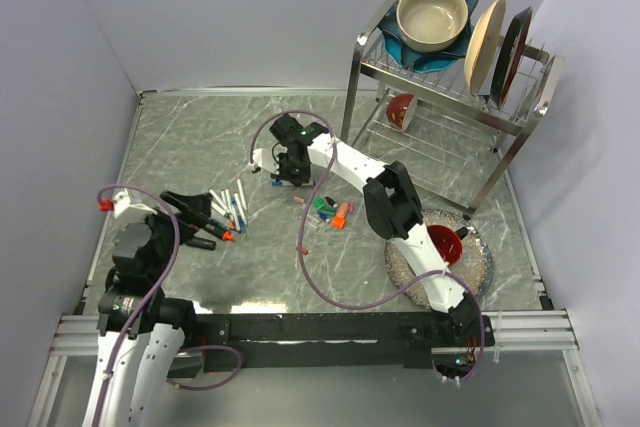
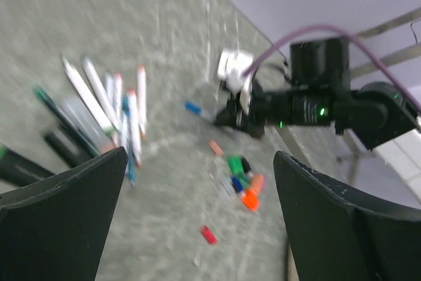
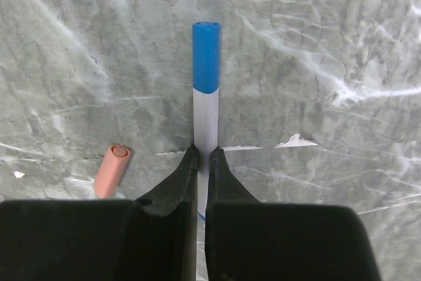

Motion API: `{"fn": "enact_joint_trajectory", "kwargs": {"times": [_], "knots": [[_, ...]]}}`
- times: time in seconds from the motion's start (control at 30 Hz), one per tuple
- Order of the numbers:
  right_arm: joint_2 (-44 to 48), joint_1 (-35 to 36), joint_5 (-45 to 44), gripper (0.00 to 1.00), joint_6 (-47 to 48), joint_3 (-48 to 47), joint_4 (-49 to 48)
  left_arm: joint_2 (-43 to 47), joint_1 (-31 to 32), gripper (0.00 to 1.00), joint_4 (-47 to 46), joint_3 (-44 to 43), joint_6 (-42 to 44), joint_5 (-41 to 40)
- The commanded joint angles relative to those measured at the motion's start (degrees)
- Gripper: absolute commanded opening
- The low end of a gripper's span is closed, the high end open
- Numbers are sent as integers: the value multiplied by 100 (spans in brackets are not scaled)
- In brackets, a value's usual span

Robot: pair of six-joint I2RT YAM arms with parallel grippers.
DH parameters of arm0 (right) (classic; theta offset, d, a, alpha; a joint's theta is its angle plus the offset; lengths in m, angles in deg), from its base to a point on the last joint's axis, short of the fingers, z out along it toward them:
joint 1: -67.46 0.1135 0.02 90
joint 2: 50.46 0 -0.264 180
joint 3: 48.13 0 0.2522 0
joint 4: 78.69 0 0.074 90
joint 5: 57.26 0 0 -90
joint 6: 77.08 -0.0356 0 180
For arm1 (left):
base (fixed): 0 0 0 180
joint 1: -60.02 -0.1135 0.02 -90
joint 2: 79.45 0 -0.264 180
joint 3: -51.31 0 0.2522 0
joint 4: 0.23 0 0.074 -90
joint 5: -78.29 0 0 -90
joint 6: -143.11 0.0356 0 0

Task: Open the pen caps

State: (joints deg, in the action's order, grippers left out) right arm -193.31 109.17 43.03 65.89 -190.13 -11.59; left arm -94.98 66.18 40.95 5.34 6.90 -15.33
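My right gripper (image 3: 204,156) is shut on the white barrel of a marker, low over the table. The marker's blue pen cap (image 3: 206,57) is still on and points away from the fingers. A loose pink cap (image 3: 112,169) lies on the table just left of them. In the top view this gripper (image 1: 290,175) is at mid-table, with a cluster of loose coloured caps (image 1: 332,212) to its right. My left gripper (image 2: 200,157) hangs open with nothing in it. It looks over a row of markers (image 2: 112,106), the cap cluster (image 2: 242,182) and a lone red cap (image 2: 208,234).
A metal dish rack (image 1: 450,87) at the back right carries a beige bowl (image 1: 432,15) and upright plates (image 1: 500,47). A glass plate (image 1: 478,265) with a red bowl (image 1: 447,243) sits at the right. Grey walls enclose the table on three sides.
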Motion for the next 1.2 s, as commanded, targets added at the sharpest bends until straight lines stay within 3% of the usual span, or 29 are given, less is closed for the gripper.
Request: {"fn": "enact_joint_trajectory", "kwargs": {"times": [0.0, 0.1, 0.27, 0.57, 0.83, 1.17], "knots": [[441, -224, 535, 0, -734, 194, -34, 216, 9, 99, -438, 757, -1676, 818], [784, -348, 974, 0, -1120, 422, -148, 200, 9, 99, -1281, 1424, -2467, 1230], [1451, -541, 1599, 0, -1622, 1046, -499, -397, 9, 99, -3342, 2130, -3033, 1478], [1918, -788, 2917, 0, -2168, 1398, -544, -3305, 52, 95, -5702, 1762, -2946, 2136], [1998, -752, 3963, 0, -2713, 1733, -456, -4695, 632, 93, -5845, 857, -2550, 1707], [2085, -744, 4262, 0, -2968, 1900, -518, -5733, 1388, 73, -4430, -276, -2269, 626]]}}
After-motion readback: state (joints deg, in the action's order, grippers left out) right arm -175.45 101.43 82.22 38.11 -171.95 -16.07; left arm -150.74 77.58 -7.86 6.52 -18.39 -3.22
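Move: For the left gripper, the blue cap on the pen held by the right hand lies about 18 cm ahead, 17 cm right and 21 cm below. The row of uncapped pens is 12 cm ahead, 8 cm right, and the black markers 7 cm ahead, 3 cm right, both some 22 cm down. From the right hand the left gripper is roughly 18 cm back, 21 cm left and 21 cm up; the salmon cap lies 4 cm straight back, the green cap 5 cm back and 6 cm right. Swing the left gripper down about 10 cm while rolling its left side down some 30 degrees, then reach forward and right to the blue cap, rising slightly and starting to close the wide-open fingers. Keep the pen pinched in the right fingers, lift it about 10 cm, draw it back nearly 9 cm and tilt its capped end up towards the left gripper. ##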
